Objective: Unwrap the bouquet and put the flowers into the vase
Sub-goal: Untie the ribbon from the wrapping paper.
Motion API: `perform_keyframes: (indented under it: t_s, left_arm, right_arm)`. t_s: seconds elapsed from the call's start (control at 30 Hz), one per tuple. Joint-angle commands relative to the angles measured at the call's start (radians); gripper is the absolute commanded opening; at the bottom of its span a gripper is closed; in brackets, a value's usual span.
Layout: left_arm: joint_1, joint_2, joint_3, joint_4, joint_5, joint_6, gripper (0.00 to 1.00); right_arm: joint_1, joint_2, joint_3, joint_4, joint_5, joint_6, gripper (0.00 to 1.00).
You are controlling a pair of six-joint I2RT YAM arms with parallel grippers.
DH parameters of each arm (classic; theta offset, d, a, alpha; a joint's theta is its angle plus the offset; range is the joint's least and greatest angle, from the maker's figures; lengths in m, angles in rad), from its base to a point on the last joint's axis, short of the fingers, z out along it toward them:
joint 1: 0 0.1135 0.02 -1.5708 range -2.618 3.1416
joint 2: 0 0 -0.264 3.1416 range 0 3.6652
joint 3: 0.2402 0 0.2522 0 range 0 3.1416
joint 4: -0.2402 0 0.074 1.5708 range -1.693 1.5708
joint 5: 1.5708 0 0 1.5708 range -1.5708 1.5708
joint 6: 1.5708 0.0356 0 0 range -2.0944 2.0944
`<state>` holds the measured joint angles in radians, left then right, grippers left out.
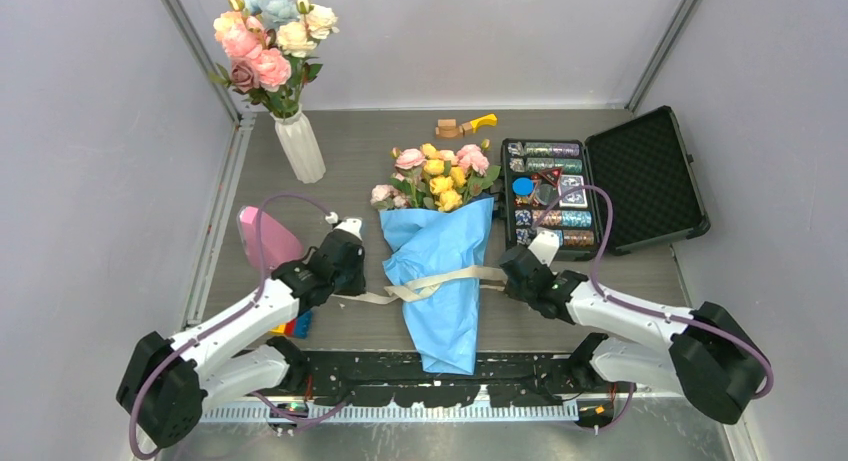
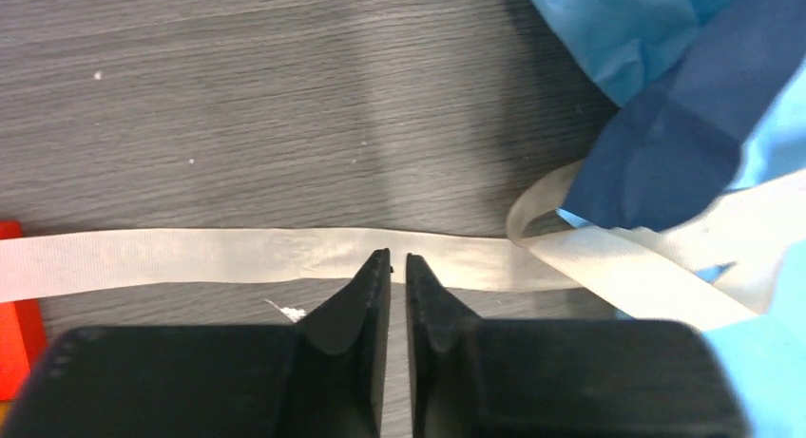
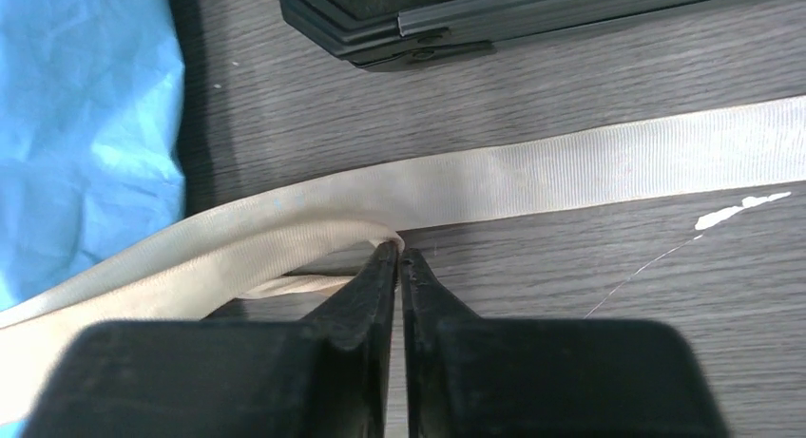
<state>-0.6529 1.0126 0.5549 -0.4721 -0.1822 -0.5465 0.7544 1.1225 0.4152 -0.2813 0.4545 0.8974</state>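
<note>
The bouquet (image 1: 440,271) lies in the middle of the table, its light blue paper wrap (image 3: 86,124) tied by a cream ribbon (image 1: 445,279). Its yellow and pink flowers (image 1: 440,176) point away from me. The ribbed white vase (image 1: 300,146) stands at the back left. My left gripper (image 1: 352,284) is at the ribbon's left tail. Seen from the left wrist, that gripper (image 2: 398,259) is shut to a thin slit, and the ribbon (image 2: 190,257) lies flat under its tips, not between them. My right gripper (image 1: 508,271) (image 3: 399,251) is shut, pinching a fold of the ribbon (image 3: 570,167).
Bigger pink, white and pale-blue blooms (image 1: 268,41) fill the vase. A pink cone block (image 1: 268,239) lies left of my left arm. An open black case (image 1: 548,196) of chips sits at right, lid (image 1: 645,176) flat. Small wooden and yellow pieces (image 1: 465,127) are at the back. A red block (image 2: 14,314) is near.
</note>
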Motion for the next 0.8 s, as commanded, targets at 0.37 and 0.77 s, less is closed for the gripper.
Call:
perform_keyframes:
  t_s: [0.37,0.77]
  left_arm:
    - [-0.280,-0.066,0.215,0.018,0.079,0.186,0.60]
    - [-0.559,0.286,0.355,0.034,-0.051,0.385,0.65]
  right_arm:
    - [-0.007,-0.279,0.135,-0.146,-0.104,-0.132,0.64]
    - [-0.001,-0.128,0.184,0.032,-0.332,-0.227,0.68]
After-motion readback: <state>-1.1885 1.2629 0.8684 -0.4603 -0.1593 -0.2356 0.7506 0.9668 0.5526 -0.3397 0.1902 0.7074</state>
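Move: The ribbon stretch lying across the blue wrapping paper is centred about 15 cm right of the left hand, 2 cm ahead and 4 cm below it. From the right hand, shut on the ribbon's right-hand loop, that stretch lies roughly 12 cm left, 2 cm ahead, at much the same height. The paper's lower half sits some 16 cm right, 7 cm back and 5 cm below the left hand; the open case's tray is about 17 cm ahead and 8 cm right of the right hand. The right fingers open wide and let go of the ribbon loop while the hand lifts about 8 cm, then swings some 5 cm left towards the ribbon stretch on the paper, turning a little counter-clockwise. The left hand opens too and arcs about 15 cm right and 6–7 cm back, rising 9 cm first and then sinking again, turning some 45 degrees clockwise to come over the paper's lower half, just on the robot's side of the ribbon. ##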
